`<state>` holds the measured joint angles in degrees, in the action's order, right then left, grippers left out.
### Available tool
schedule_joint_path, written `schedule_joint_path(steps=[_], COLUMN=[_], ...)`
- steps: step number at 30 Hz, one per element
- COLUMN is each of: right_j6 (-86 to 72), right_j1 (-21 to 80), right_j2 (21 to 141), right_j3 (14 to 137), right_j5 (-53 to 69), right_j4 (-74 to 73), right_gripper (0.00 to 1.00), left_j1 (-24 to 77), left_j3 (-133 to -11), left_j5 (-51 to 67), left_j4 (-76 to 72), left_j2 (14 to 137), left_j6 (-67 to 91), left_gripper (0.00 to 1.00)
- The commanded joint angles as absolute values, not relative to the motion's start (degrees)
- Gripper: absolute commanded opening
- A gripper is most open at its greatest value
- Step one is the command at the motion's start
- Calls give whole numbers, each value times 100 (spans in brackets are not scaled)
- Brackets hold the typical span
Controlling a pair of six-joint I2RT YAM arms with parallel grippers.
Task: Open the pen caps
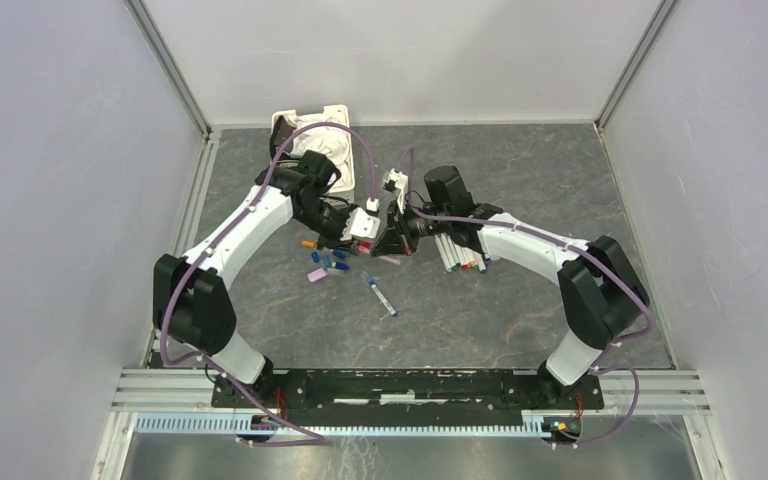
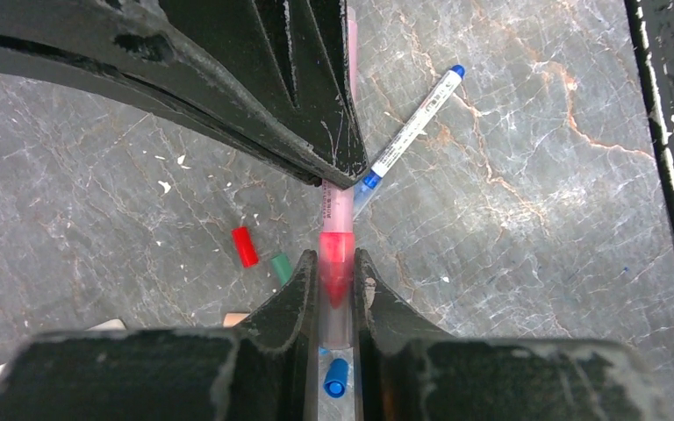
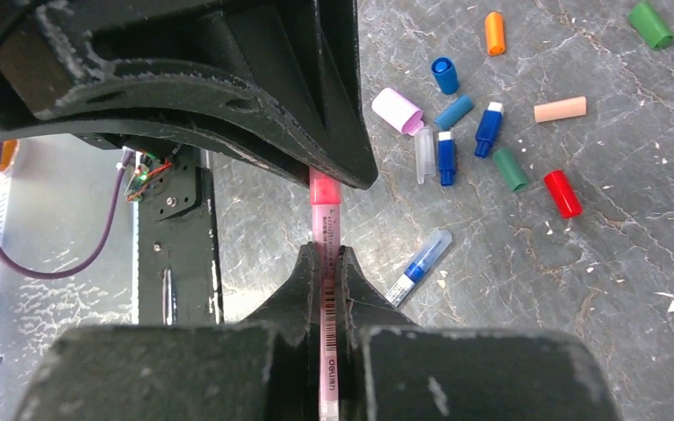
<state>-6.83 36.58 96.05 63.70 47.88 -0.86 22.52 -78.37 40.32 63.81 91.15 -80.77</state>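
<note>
A pink pen (image 3: 326, 224) is held in the air between both grippers. My right gripper (image 3: 327, 263) is shut on its barcode-marked barrel. My left gripper (image 2: 337, 276) is shut on the pen's other end, where a clear cap (image 2: 337, 263) covers a red tip. In the top view the two grippers meet at mid-table, left gripper (image 1: 380, 236) facing right gripper (image 1: 406, 230). Several loose pen caps lie on the table below: red (image 3: 562, 193), green (image 3: 510, 168), blue (image 3: 445, 74), orange (image 3: 494, 32), lilac (image 3: 397, 110) and peach (image 3: 560, 109).
A blue pen with a clear cap (image 3: 421, 266) lies on the table just in front of the held pen. Several white pens (image 1: 460, 258) lie in a row under the right arm. A white basket with cloth (image 1: 310, 128) stands at the back left.
</note>
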Motion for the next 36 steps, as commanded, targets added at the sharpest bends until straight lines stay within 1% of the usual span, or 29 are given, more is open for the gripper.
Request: schedule_joint_path(steps=[1, 5, 8, 11, 15, 17, 18, 19, 21, 23, 25, 30, 36], right_j6=[-357, -312, -359, -351, -383, -526, -619, -674, -858, -1087, -1360, -2019, -2195], right_j1=[3379, 3376, 3374, 3357, 3314, 3311, 3313, 3309, 3312, 3312, 3328, 3634, 4178], right_j2=[9407, 9196, 9092, 9022, 8801, 8732, 8740, 8751, 8761, 8765, 8850, 9365, 10060], right_j3=[5888, 5660, 5650, 5695, 5473, 5384, 5446, 5573, 5897, 6307, 6636, 7219, 7715], right_j5=[4723, 4515, 4502, 4457, 4189, 4175, 4137, 4072, 4131, 4175, 4300, 4790, 5171], right_j4=[-2565, -2677, -2647, -2741, -2873, -2692, -2616, -2565, -2323, -2073, -1765, -1084, -986], right_gripper=[0, 0, 0, 0, 0, 0, 9, 21, 35, 51, 63, 73, 75], left_j1=[1488, 1237, 1135, 1134, 1025, 969, 979, 995, 1081, 1280, 1501, 1997, 2186], left_j3=[-7913, -8031, -8141, -8018, -7828, -7901, -7983, -8084, -8281, -8374, -8289, -7980, -7884], left_j5=[1746, 1583, 1703, 1783, 1384, 1457, 1666, 1999, 2629, 3016, 3296, 3766, 3750], left_j4=[6415, 6559, 6756, 6759, 6670, 6779, 6897, 7063, 7407, 7673, 7830, 7690, 7486], left_j2=[8962, 8929, 8928, 8788, 8727, 8717, 8692, 8653, 8595, 8526, 8418, 8085, 7964], left_j6=[-8552, -8859, -8933, -9027, -9150, -9203, -9222, -9228, -9246, -9154, -9056, -8697, -8505], left_gripper=[2, 2, 2, 2, 2, 2, 2, 2, 2, 2, 2, 2, 2])
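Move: I already have the pink pen in both hands: my left fingers hold its clear cap end, with its middle about 4 cm to the right of them. My right fingers are shut on the body practically at that middle. All on the table some 14 cm below my left hand: the blue-and-white pen 12 cm back and 5 cm right, the pink cap 7 cm back and 9 cm left, and the clustered loose caps 3 cm back and 6 cm left. I strain my hands apart along the pink pen until my right grip slips off the body: my left hand lurches about 13 cm left and somewhat forward, still pinching the cap end, while my right recoils right, down and back. My right fingers then open wide as the hand returns up, left and forward to the pen's free end; my left hand swings back rightward, drawing back and rising, its grip kept. ##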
